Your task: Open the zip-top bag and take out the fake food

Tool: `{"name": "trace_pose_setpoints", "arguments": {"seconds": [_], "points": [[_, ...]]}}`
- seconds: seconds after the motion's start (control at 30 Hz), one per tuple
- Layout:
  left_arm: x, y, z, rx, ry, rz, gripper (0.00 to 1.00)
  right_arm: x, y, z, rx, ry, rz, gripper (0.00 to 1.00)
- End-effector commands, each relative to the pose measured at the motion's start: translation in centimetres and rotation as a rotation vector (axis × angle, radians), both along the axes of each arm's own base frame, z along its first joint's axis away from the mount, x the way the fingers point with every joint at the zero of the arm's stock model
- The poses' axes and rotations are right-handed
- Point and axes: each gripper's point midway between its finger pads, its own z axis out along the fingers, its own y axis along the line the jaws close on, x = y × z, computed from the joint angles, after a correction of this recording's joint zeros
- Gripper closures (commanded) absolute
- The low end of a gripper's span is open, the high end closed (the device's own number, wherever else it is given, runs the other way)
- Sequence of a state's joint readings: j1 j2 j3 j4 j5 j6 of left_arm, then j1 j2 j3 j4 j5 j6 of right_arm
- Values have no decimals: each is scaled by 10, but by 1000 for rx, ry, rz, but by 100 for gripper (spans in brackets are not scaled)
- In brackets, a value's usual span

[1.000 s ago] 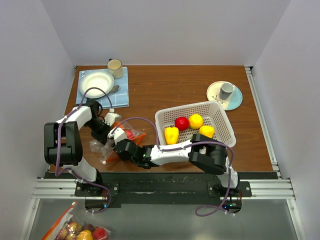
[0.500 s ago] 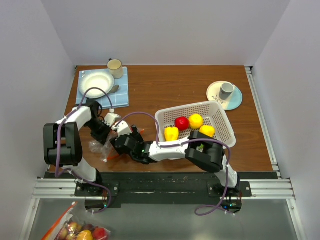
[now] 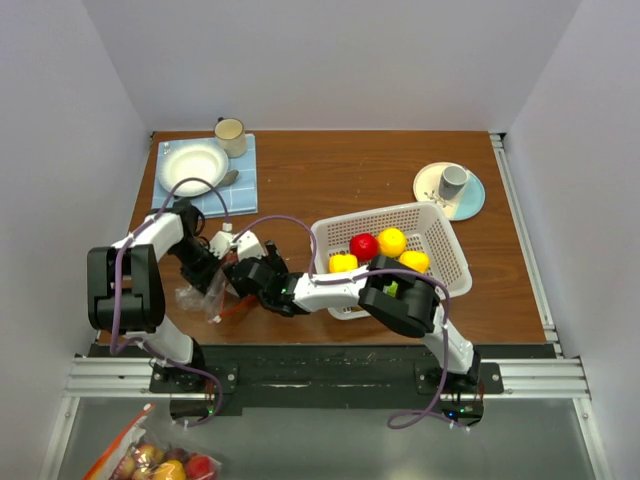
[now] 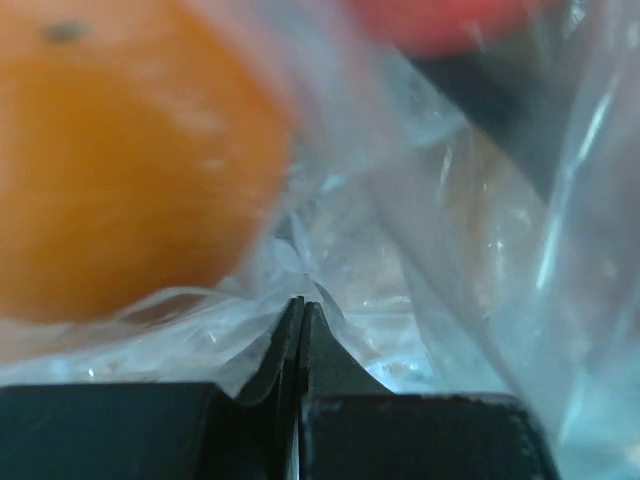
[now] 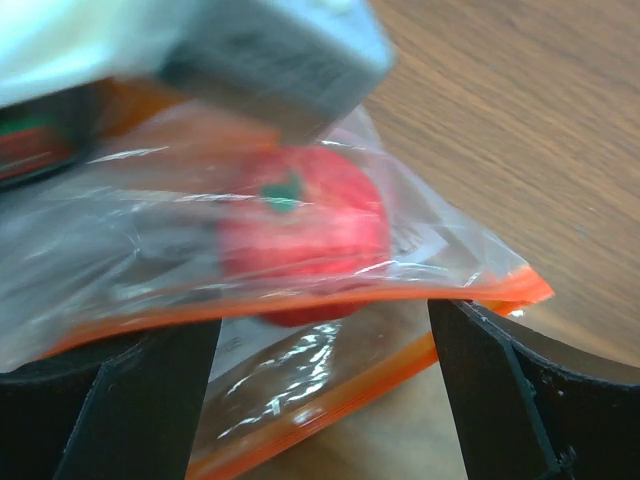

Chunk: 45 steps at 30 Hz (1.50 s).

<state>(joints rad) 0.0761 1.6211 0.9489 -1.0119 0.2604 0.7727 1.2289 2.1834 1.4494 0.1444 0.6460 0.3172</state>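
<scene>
The zip-top bag [image 3: 207, 298] lies crumpled at the table's near left; its clear plastic [image 4: 450, 230] fills the left wrist view. My left gripper [image 3: 207, 268] [image 4: 300, 305] is shut on a fold of it, with an orange fruit [image 4: 120, 150] just behind the film. My right gripper [image 3: 242, 276] [image 5: 325, 370] is open at the bag's mouth, with the orange-red zip strip [image 5: 330, 300] running between its fingers [image 5: 540, 400]. A red fruit with a green stalk [image 5: 300, 230] sits inside the bag. More fake food [image 3: 363, 245], red and yellow pieces, lies in the white basket [image 3: 450, 250].
A white bowl [image 3: 192, 165] and a spoon rest on a blue mat at the back left, beside a mug [image 3: 231, 135]. A plate with a grey cup [image 3: 453, 182] stands at the back right. Another bag of fruit [image 3: 150, 460] lies below the table's front edge.
My right gripper has gone from nearly shut to wide open and shifted a little right and back, up to the bag's mouth. The left gripper keeps its hold.
</scene>
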Motion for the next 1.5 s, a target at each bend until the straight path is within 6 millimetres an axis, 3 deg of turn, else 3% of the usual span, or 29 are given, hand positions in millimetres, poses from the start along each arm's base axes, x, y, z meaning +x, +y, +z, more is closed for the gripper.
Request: {"name": "trace_pose_setpoints", "arguments": {"seconds": [0.0, 0.23, 0.4, 0.47, 0.53, 0.6, 0.67, 0.73, 0.83, 1.0, 1.1, 1.33, 1.47], "points": [[-28, -5, 9, -50, 74, -99, 100, 15, 19, 20, 103, -19, 23, 12], [-39, -7, 3, -66, 139, -142, 100, 12, 42, 31, 198, -38, 108, 17], [-31, -13, -3, -92, 154, -159, 100, -4, 49, 44, 281, -25, 171, 22], [-16, -12, 2, -89, 122, -157, 100, -11, 47, 45, 290, -19, 183, 25], [0, -11, 12, -95, 82, -150, 100, -17, 38, 34, 270, 6, 181, 37], [31, -9, 34, -124, -3, -113, 100, -20, 30, 29, 267, 20, 175, 51], [55, -5, 57, -160, -69, -71, 100, -27, 20, 14, 247, 51, 169, 57], [64, 1, 67, -172, -91, -44, 100, -33, 11, 2, 237, 82, 160, 64], [69, 3, 75, -182, -114, -22, 100, -38, 1, -6, 244, 113, 151, 65], [66, -10, 65, -248, -84, 13, 100, -42, -5, -8, 235, 117, 146, 65], [79, -20, 68, -285, -96, 37, 100, -42, -7, -9, 224, 114, 148, 65], [119, -44, 98, -421, -159, 63, 100, -43, -9, -8, 218, 119, 152, 65], [133, -41, 118, -453, -207, 74, 100, -44, -13, -12, 199, 125, 151, 64]]}}
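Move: The tomato, still in the zip-top bag, lies just beyond the right fingertips, about 2 cm ahead, 2 cm left and 2 cm below. The orange sits 3 cm ahead of that hand and 6 cm left. The basket's middle is 31 cm to its right, roughly level fore and aft. From the left hand the tomato is some 8 cm ahead and 9 cm right, the orange 9 cm ahead and 5 cm right, both nearly at its height. The bag's closed end, still pinched in the shut left fingers, is drawn back about 2.5 cm, then swept forward and up, ending about 12 cm out and 8.5 cm higher, fingertips swinging some 20 degrees rightward. The right hand first edges forward and left at the orange zip edge, then backs off and sinks, ending 4 cm back, its wide-open fingers narrowing to about a third. ##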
